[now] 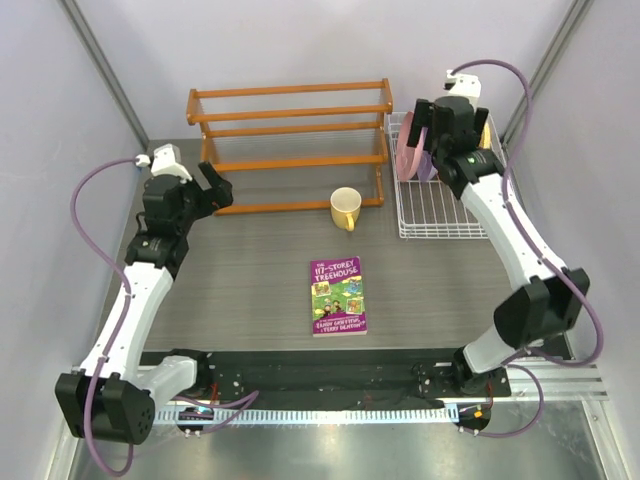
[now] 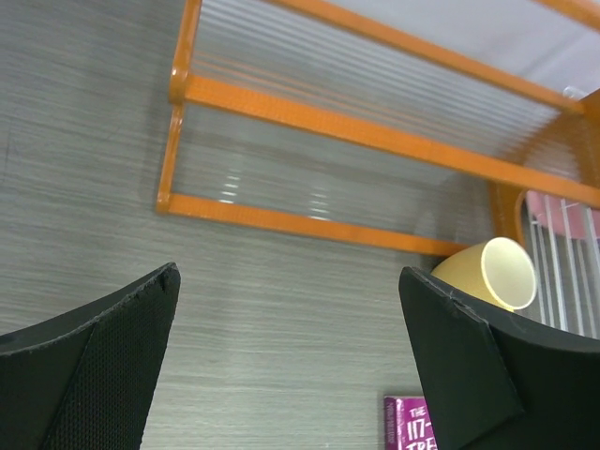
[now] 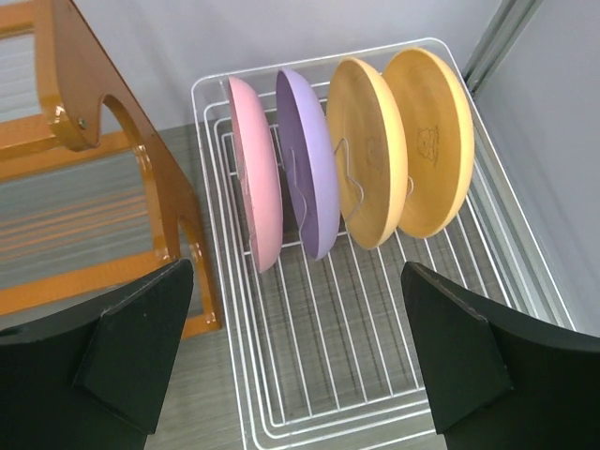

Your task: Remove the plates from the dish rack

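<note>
Several plates stand on edge in the back half of the white wire dish rack [image 3: 349, 361]: a pink one [image 3: 258, 178] on the left, a lilac one [image 3: 309, 159], then two orange-tan ones [image 3: 367, 150] [image 3: 436, 131]. From above, the dish rack [image 1: 440, 215] sits at the back right with the pink plate [image 1: 408, 152] showing. My right gripper [image 3: 295, 309] hangs open above the rack's front half, short of the plates, touching nothing. The same gripper [image 1: 428, 135] shows in the top view. My left gripper [image 1: 215, 185] [image 2: 288, 309] is open over bare table at the left.
An orange wooden shelf rack [image 1: 290, 130] [image 3: 94, 141] stands at the back, right beside the dish rack's left rim. A yellow mug [image 1: 345, 207] [image 2: 487, 272] stands in front of it. A purple book [image 1: 338, 295] [image 2: 408, 427] lies mid-table.
</note>
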You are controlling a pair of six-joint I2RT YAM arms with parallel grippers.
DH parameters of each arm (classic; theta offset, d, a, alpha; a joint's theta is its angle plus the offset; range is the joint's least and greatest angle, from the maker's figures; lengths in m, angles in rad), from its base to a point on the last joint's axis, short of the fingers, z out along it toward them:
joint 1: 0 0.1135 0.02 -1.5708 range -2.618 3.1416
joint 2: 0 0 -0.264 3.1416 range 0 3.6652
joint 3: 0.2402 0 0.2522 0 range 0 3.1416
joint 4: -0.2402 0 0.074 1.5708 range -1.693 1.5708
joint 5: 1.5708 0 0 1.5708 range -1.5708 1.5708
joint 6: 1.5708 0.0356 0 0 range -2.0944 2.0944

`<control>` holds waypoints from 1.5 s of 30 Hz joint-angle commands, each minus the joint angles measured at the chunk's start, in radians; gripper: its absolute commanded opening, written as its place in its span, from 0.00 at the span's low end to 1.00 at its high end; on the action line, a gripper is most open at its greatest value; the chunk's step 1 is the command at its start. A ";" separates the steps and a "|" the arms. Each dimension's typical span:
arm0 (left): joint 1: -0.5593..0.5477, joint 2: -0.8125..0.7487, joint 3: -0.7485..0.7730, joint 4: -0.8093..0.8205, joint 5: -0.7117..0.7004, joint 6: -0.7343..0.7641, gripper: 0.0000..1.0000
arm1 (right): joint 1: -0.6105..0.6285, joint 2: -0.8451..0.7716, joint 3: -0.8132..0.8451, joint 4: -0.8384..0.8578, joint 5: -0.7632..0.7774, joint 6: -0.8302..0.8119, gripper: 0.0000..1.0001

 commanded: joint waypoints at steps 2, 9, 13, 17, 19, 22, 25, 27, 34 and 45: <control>0.004 0.022 -0.027 0.034 -0.036 0.039 0.99 | 0.001 0.104 0.161 0.000 0.076 -0.058 0.94; 0.006 0.065 -0.030 0.046 -0.044 0.036 1.00 | 0.010 0.261 0.263 0.003 0.119 -0.113 0.90; 0.004 0.079 -0.027 0.043 -0.053 0.040 0.99 | 0.027 0.350 0.313 0.000 0.156 -0.153 0.86; 0.006 0.088 -0.030 0.045 -0.050 0.036 0.99 | 0.047 0.423 0.376 0.000 0.189 -0.187 0.85; 0.004 0.094 -0.032 0.040 -0.053 0.036 0.99 | 0.064 0.463 0.398 -0.005 0.235 -0.201 0.85; 0.004 0.097 -0.033 0.038 -0.053 0.039 0.99 | 0.072 0.511 0.439 -0.005 0.262 -0.228 0.81; 0.004 0.100 -0.032 0.037 -0.048 0.037 0.99 | 0.073 0.552 0.461 -0.005 0.301 -0.242 0.77; 0.006 0.102 -0.032 0.037 -0.045 0.037 0.99 | 0.073 0.572 0.467 -0.003 0.329 -0.250 0.76; 0.004 0.100 -0.033 0.035 -0.033 0.034 1.00 | 0.073 0.623 0.462 -0.003 0.368 -0.256 0.67; 0.004 0.100 -0.036 0.031 -0.028 0.036 0.99 | 0.070 0.643 0.430 -0.003 0.395 -0.251 0.45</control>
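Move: The pink plate, standing in the dish rack, is some 15 cm ahead of the right hand, about 2 cm to its left and 18 cm below. The purple plate stands 5 cm to the right of the pink one, the nearer yellow plate about 10 cm to the right of it, and the wooden shelf's right end 6 cm to the left of it, all roughly level with it. From the left hand the pink plate is about 23 cm ahead, 39 cm right and 13 cm lower. Forward first and then mostly down, the right hand goes about 11 cm out and 13 cm lower to the near upper rim of the pink plate, rolling left side down some 25 degrees and tipping nose down. Its fingers close from wide open to a bit over half, one on each side of the rim, without a visible pinch. The empty left hand sinks about 5 cm. ##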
